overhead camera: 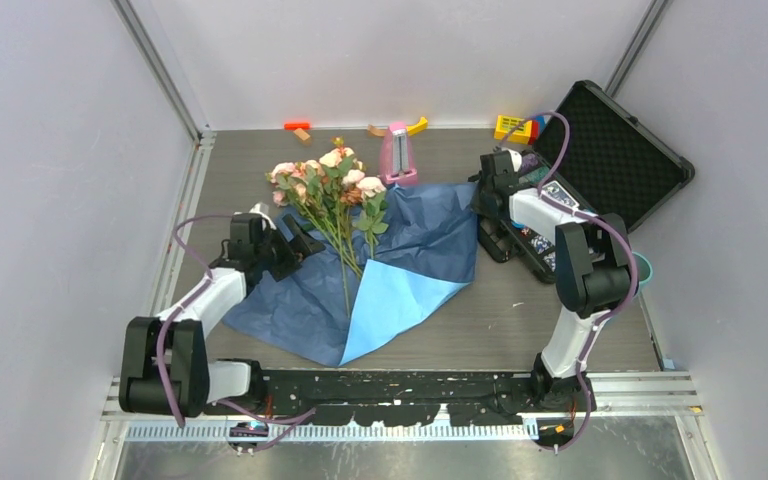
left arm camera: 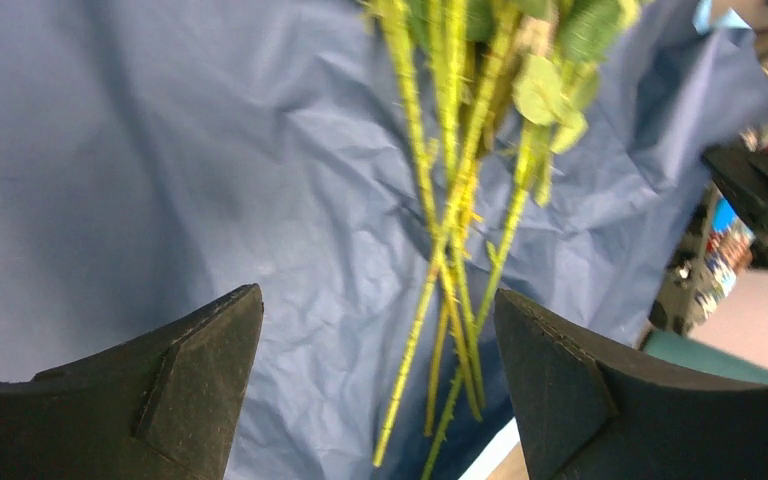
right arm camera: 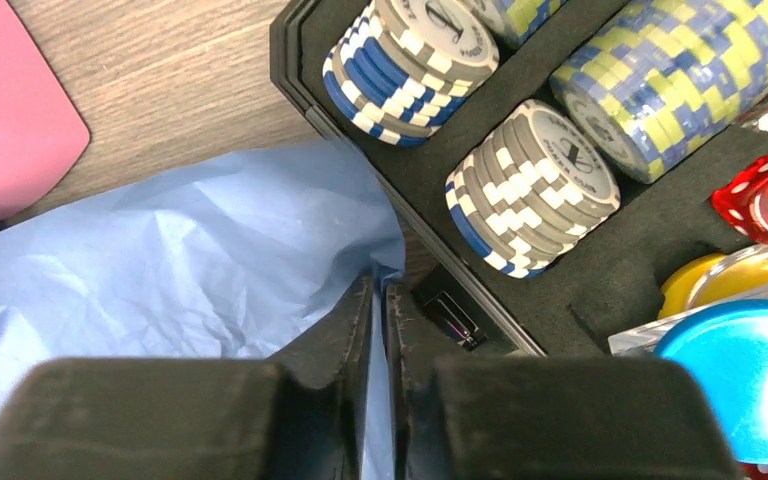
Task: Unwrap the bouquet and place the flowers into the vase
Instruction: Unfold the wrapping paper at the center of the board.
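The bouquet is unwrapped: its blue paper (overhead camera: 430,230) lies spread flat, one corner folded over to show a lighter side. The flowers (overhead camera: 330,180), pink and peach roses, lie on it, their thin green stems (left arm camera: 450,200) pointing toward the near edge. My left gripper (overhead camera: 305,240) hovers open just left of the stems; in the left wrist view the stems sit between its fingers and further out (left arm camera: 377,298). My right gripper (right arm camera: 380,290) is shut on the paper's right edge (right arm camera: 180,250). A sliver of the teal vase (overhead camera: 644,268) shows behind the right arm.
A pink metronome-shaped object (overhead camera: 398,155) stands behind the paper. An open black case (overhead camera: 610,150) of poker chips (right arm camera: 530,185) and dice lies right beside the right gripper. Small toy blocks (overhead camera: 515,127) line the back wall.
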`<action>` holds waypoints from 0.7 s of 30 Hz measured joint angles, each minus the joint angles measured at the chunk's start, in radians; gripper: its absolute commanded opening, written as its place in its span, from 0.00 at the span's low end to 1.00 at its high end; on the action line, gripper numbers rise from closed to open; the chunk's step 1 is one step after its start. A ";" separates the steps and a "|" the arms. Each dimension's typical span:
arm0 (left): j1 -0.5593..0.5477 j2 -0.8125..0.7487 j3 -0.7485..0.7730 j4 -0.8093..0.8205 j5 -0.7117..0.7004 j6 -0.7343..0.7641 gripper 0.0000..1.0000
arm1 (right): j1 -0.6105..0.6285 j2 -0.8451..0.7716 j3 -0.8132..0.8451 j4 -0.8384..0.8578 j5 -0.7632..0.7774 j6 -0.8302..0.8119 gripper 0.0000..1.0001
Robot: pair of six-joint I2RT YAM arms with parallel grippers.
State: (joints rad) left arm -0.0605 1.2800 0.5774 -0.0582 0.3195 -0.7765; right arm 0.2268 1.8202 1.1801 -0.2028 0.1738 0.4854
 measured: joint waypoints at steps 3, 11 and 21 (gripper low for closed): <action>-0.054 -0.043 0.000 -0.001 0.032 0.004 0.88 | 0.001 -0.003 0.015 -0.010 -0.016 -0.006 0.48; -0.281 -0.085 0.000 -0.002 0.107 0.061 0.87 | 0.000 -0.108 -0.003 -0.075 -0.031 -0.016 0.60; -0.309 -0.008 -0.003 0.087 0.216 0.079 0.86 | -0.005 -0.312 -0.048 -0.133 -0.116 -0.008 0.65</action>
State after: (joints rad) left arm -0.3698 1.2724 0.5743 0.0288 0.5350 -0.6971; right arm 0.2222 1.5082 1.1324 -0.3359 0.0582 0.4774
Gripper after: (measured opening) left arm 0.867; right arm 0.644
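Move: The right hand has the paper's far right corner in its fingers, the case's middle about 15 cm to its right and 5 cm back, the metronome some 17 cm left and 4 cm ahead. The inner tip of the light-blue folded flap lies about 15 cm right of the open left hand, 2 cm back and 5 cm below; the flower stems cross roughly 8 cm to that hand's right, level with it. Right opens off the corner, rising back 10 cm; left sweeps about 13 cm right-back towards the flap. ##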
